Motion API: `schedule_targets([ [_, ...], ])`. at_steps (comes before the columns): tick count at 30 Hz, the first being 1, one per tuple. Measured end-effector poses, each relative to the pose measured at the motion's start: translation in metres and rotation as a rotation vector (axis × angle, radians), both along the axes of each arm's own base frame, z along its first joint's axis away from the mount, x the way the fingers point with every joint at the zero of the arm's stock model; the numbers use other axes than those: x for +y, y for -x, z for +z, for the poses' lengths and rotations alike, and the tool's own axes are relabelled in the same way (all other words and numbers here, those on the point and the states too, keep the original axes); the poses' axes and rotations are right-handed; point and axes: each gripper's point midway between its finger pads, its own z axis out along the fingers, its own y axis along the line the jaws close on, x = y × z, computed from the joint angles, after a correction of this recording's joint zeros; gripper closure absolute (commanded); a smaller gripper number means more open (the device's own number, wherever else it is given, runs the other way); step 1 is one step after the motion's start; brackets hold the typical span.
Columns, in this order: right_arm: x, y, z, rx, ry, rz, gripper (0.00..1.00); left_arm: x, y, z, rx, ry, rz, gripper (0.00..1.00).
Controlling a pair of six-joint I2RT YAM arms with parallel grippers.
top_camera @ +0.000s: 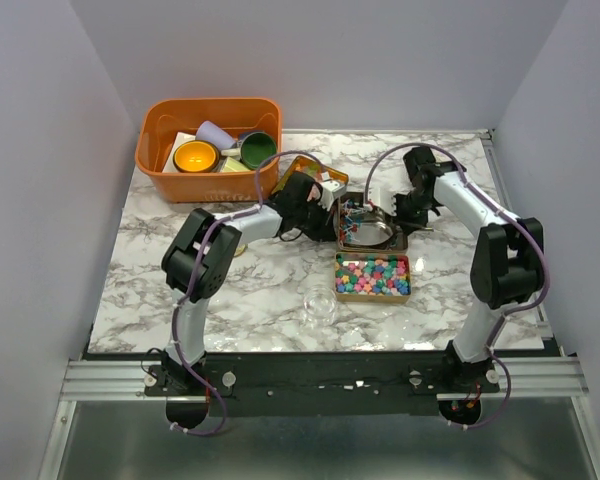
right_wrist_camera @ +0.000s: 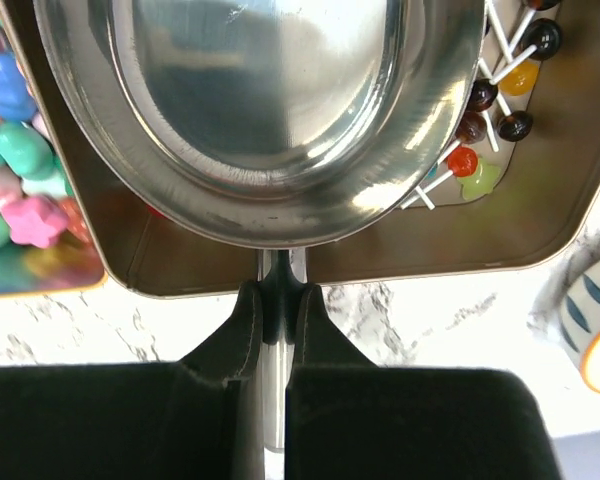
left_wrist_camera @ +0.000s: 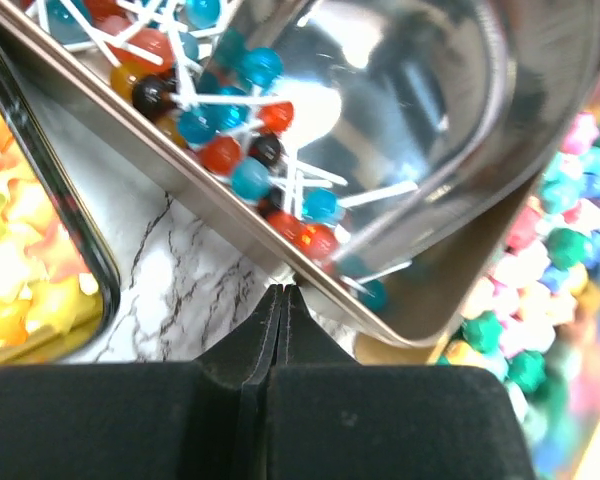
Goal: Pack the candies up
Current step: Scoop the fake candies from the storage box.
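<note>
Three open tins of candies stand mid-table. Bright star candies [top_camera: 372,277] [left_wrist_camera: 565,260] [right_wrist_camera: 10,170] fill the near tin. Pastel yellow and orange candies [left_wrist_camera: 15,290] fill a gold tin on the left. Small red, blue and dark lollipop candies [left_wrist_camera: 230,130] [right_wrist_camera: 500,110] lie in the middle tin [top_camera: 344,240] [right_wrist_camera: 430,255]. My right gripper [top_camera: 400,212] [right_wrist_camera: 278,300] is shut on the handle of a steel scoop [top_camera: 372,230] [right_wrist_camera: 270,110], whose bowl, with a few lollipops in it, is inside the middle tin. My left gripper [top_camera: 325,205] [left_wrist_camera: 283,292] is shut on nothing, its tip at that tin's rim [left_wrist_camera: 180,185].
An orange bin [top_camera: 155,170] with cups and a gold bowl stands at the back left. A small clear cup [top_camera: 320,308] sits near the front, left of the bright candies. A white and blue striped object [right_wrist_camera: 592,320] shows at the right edge of the right wrist view.
</note>
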Motion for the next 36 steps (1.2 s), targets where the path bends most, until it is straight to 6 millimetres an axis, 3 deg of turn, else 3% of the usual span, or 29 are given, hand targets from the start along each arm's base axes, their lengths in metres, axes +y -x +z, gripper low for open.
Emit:
schedule_targets([
  [7,0.008,-0.001,0.001,0.012,-0.150,-0.045,0.99,0.012,0.002,0.028,-0.003,0.009,-0.046,1.00],
  [11,0.026,-0.003,0.001,-0.009,-0.257,-0.029,0.99,0.017,0.003,0.049,-0.024,0.021,-0.076,0.99],
  [15,0.031,-0.003,0.001,-0.038,-0.310,-0.035,0.99,0.028,0.009,0.066,-0.038,0.021,-0.097,0.96],
  [18,0.032,-0.004,0.002,-0.048,-0.336,-0.043,0.99,0.032,0.013,0.072,-0.041,0.020,-0.108,0.91],
  [25,0.032,-0.004,0.003,-0.075,-0.399,-0.065,0.99,0.039,0.020,0.076,-0.038,-0.001,-0.127,0.62],
  [30,0.032,-0.002,0.005,-0.099,-0.427,-0.072,0.99,0.054,0.025,0.090,-0.068,-0.029,-0.140,0.58],
  [36,0.030,0.001,0.006,-0.110,-0.433,-0.120,0.99,0.077,0.013,0.104,-0.097,-0.046,-0.095,0.58],
])
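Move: Right hand, still gripping the scoop handle just outside the lollipop box: the box's middle is about 10 cm to its left, level fore and aft, some 4 cm below. The bead box is 9 cm left and 13 cm back; the bowl 13 cm ahead and 4 cm right. Left hand, shut at the box's left wall: the box's middle is about 9 cm right, 4 cm ahead, 2 cm down; the star candy box 12 cm ahead and 6 cm left. Pushing left about 3 cm early on, the right hand then stays nearly in place, tilting through some 25 degrees so its fingers swing leftward and the far lip of the scoop comes up inside the lollipop box. Meanwhile the left fingers come free of the box's left wall, rising about 10 cm and drawing some 8 cm left, opening to under half on the way. ##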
